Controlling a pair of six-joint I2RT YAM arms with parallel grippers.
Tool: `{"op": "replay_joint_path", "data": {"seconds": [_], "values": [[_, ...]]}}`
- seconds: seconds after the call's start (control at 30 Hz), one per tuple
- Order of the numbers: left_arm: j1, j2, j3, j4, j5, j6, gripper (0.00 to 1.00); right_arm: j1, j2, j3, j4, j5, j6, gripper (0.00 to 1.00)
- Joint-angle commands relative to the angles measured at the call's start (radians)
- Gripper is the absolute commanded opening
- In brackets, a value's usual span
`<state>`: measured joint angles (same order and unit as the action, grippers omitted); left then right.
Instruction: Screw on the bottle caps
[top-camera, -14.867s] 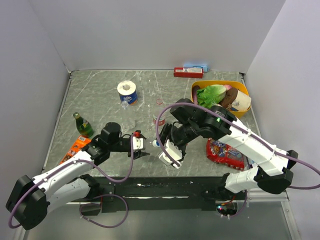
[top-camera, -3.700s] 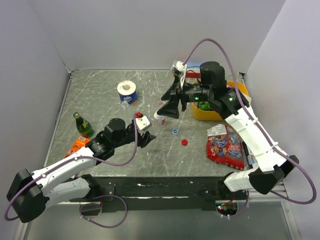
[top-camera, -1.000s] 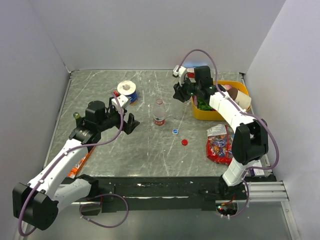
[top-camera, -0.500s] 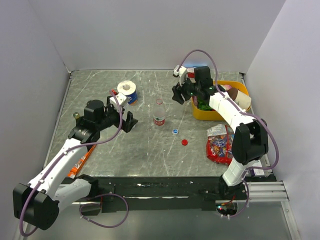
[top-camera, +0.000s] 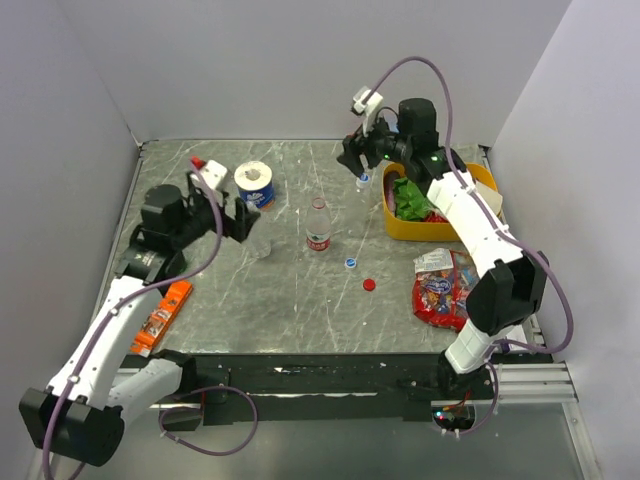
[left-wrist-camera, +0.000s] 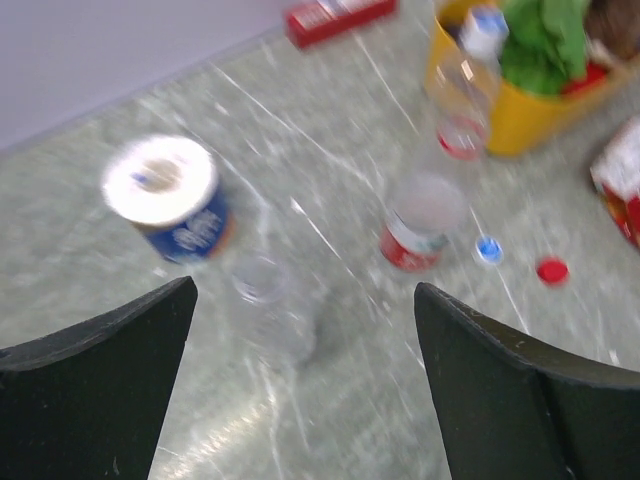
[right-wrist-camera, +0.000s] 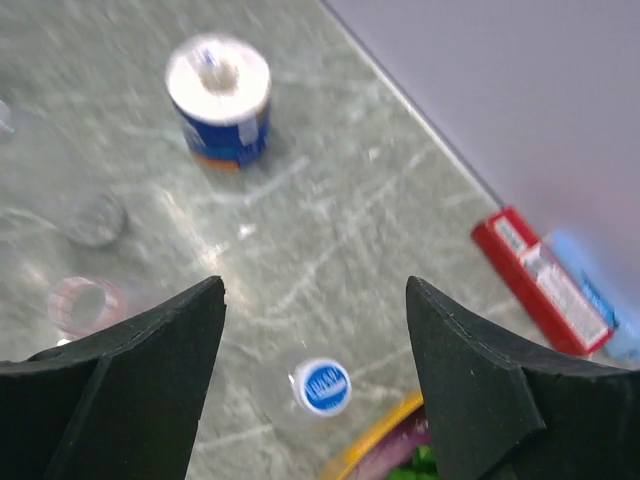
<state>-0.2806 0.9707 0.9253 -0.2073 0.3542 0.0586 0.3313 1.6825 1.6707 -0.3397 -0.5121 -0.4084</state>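
Observation:
A clear bottle (top-camera: 363, 181) with a blue cap (right-wrist-camera: 322, 387) screwed on stands beside the yellow bin. My right gripper (right-wrist-camera: 313, 290) hovers open above it, touching nothing; from the top view the right gripper (top-camera: 352, 158) is at the back centre. A taller bottle with a red label (top-camera: 318, 226) stands open in the middle. A small clear bottle (left-wrist-camera: 270, 310), also open, stands below my open, empty left gripper (left-wrist-camera: 305, 290). A loose blue cap (top-camera: 350, 263) and a red cap (top-camera: 369, 284) lie on the table to the right of the red-label bottle.
A yellow bin (top-camera: 430, 231) of food items is at the back right, a red box (top-camera: 376, 145) against the back wall. A white roll in a blue wrapper (top-camera: 254, 184) stands back left. A red snack bag (top-camera: 446, 290) lies right, an orange packet (top-camera: 160, 310) left.
My right gripper has opened, let go of the capped bottle and lifted off it. My left arm has drawn back to the left, away from the red-label bottle.

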Motion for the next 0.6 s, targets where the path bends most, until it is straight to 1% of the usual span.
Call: {"op": "replay_joint_path", "data": {"seconds": [0.0, 0.03, 0.07, 0.1, 0.17, 0.23, 0.3, 0.33, 0.37, 0.43, 0.57], "values": [[0.073, -0.038, 0.142, 0.034, -0.084, -0.118, 0.96, 0.122, -0.056, 0.049, 0.022, -0.055, 0.054, 0.80], [0.089, -0.033, 0.164, 0.032, -0.116, -0.129, 0.96, 0.147, -0.055, 0.047, 0.033, -0.049, 0.060, 0.80], [0.122, -0.032, 0.184, 0.031, -0.129, -0.140, 0.96, 0.170, -0.046, 0.046, 0.039, -0.048, 0.066, 0.80], [0.141, -0.030, 0.216, 0.034, -0.139, -0.166, 0.96, 0.219, -0.038, 0.046, 0.045, -0.051, 0.074, 0.80], [0.185, -0.030, 0.239, 0.043, -0.150, -0.189, 0.96, 0.264, -0.011, 0.049, 0.077, -0.034, 0.112, 0.80], [0.201, -0.035, 0.259, 0.042, -0.149, -0.197, 0.96, 0.323, 0.014, 0.060, 0.094, -0.011, 0.149, 0.81], [0.213, -0.046, 0.253, 0.045, -0.144, -0.195, 0.96, 0.360, 0.046, 0.064, 0.129, 0.035, 0.154, 0.82], [0.216, -0.059, 0.248, 0.045, -0.141, -0.195, 0.96, 0.398, 0.060, 0.081, 0.131, 0.055, 0.152, 0.82], [0.224, -0.067, 0.244, 0.043, -0.139, -0.195, 0.96, 0.413, 0.090, 0.092, 0.133, 0.104, 0.152, 0.82], [0.231, -0.087, 0.230, 0.033, -0.130, -0.200, 0.96, 0.443, 0.121, 0.119, 0.140, 0.150, 0.160, 0.83], [0.251, -0.113, 0.218, 0.011, -0.109, -0.203, 0.96, 0.460, 0.199, 0.153, 0.143, 0.198, 0.189, 0.84]]}}
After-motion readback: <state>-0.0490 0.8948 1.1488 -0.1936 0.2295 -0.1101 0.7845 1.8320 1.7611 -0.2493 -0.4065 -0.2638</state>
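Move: The clear open bottle lies about 26 cm to the right hand's left and 9 cm back, its middle some 18 cm below. The red-label bottle is about 10 cm left and 7 cm back, and the blue-capped bottle almost directly underneath. The wipes roll stands roughly 15 cm farther out than the clear bottle. From the left hand, the clear bottle is about 4 cm ahead, a centimetre to the right and 15 cm below. Towards the clear open bottle the right hand sweeps some 20 cm left and 10 cm back, passing above the red-label bottle, first rising slightly and then sinking, while turning about 20 degrees counter-clockwise with fingers still open. The left hand, wide open, clears off, rising about 13 cm and going 9 cm left, its fingers tipping up and swinging counter-clockwise. ##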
